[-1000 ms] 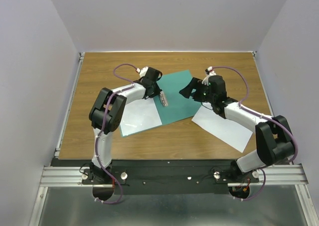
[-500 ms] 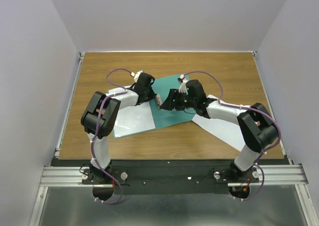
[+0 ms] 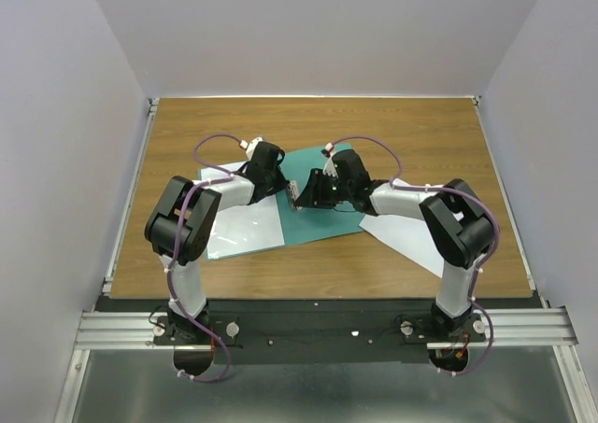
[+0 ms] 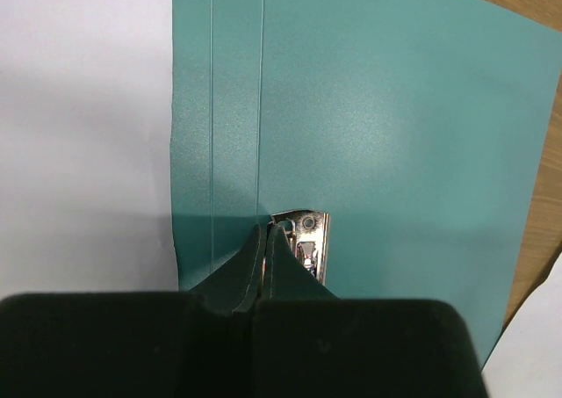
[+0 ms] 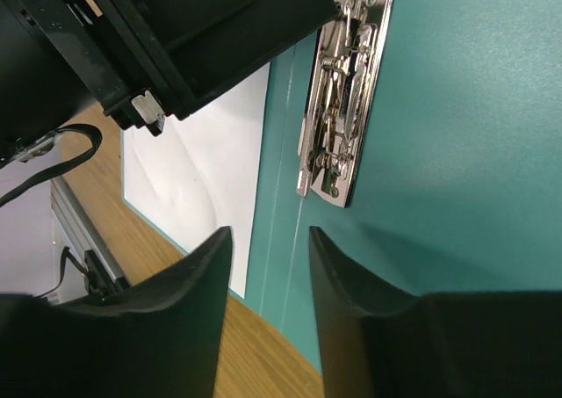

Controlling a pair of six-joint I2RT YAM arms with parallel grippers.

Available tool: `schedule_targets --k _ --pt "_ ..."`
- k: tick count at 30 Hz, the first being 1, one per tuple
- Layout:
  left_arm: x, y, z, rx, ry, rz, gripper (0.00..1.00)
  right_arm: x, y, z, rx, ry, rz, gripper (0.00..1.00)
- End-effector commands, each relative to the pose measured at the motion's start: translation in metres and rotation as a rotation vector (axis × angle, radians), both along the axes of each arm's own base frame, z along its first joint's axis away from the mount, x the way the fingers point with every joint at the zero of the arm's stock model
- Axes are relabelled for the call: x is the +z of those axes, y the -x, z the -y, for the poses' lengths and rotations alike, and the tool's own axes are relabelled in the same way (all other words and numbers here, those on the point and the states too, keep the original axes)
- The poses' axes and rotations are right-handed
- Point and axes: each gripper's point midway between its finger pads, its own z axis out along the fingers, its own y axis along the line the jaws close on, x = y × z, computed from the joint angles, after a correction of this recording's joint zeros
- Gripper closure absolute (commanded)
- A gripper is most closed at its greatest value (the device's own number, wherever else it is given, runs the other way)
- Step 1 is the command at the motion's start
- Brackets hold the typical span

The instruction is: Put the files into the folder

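The teal-green folder (image 3: 327,208) lies flat mid-table, its metal clip (image 3: 295,195) at the spine. One white sheet (image 3: 245,229) lies against the spine on the left, with a thin teal edge showing under its border. The other sheet (image 3: 411,241) lies to the right, partly under my right arm. My left gripper (image 4: 268,233) is shut, its tips on the spine touching the end of the clip (image 4: 307,240). My right gripper (image 5: 270,233) is open and empty, low over the folder (image 5: 457,152), just short of the clip (image 5: 342,108). The left gripper (image 5: 176,47) shows opposite it.
The wooden table (image 3: 411,133) has a metal rail along its left edge (image 3: 131,199) and grey walls on three sides. The two wrists sit close together over the spine. Purple cables loop above both wrists.
The right gripper has moved in towards the folder's spine, leftwards across the cover, while the left one has stayed by the clip. The folder and left sheet have shifted slightly left.
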Motion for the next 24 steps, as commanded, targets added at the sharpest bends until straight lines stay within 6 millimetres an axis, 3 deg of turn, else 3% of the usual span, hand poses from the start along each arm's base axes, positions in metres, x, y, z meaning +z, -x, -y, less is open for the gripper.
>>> schedule_targets --k 1,10,17,24 --pt "-0.040 0.038 -0.020 -0.002 -0.079 -0.170 1.00 -0.008 -0.005 -0.008 -0.036 0.015 -0.040 0.56" --pt "-0.034 0.034 -0.018 0.002 -0.066 -0.158 1.00 -0.027 -0.005 -0.011 -0.063 0.063 -0.073 0.62" --pt "-0.033 0.035 -0.017 -0.001 -0.063 -0.158 1.00 -0.031 -0.009 -0.015 -0.071 0.068 -0.076 0.71" --pt "-0.034 0.035 -0.018 -0.001 -0.063 -0.155 1.00 -0.036 -0.012 -0.018 -0.085 0.071 -0.092 0.73"
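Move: The metal clip on the folder reaches away under the right hand: its middle is about 3 cm ahead, 3 cm left and 4 cm below. That same middle is roughly 3 cm back, 2 cm right and just below the left hand. From the right hand, the white pages in the folder centre some 13 cm left and 3 cm back, the bare green half 5 cm right and 3 cm ahead, and the loose sheet roughly 25 cm right and 7 cm back. The clip's near end is what the right hand comes down to, sinking nearly 3 cm and edging 1.5 cm to the left and slightly forward, while its fingers narrow from about half to a quarter open and the wrist barely turns. The left hand stays put, its shut fingertips still resting at the clip's far left corner. ##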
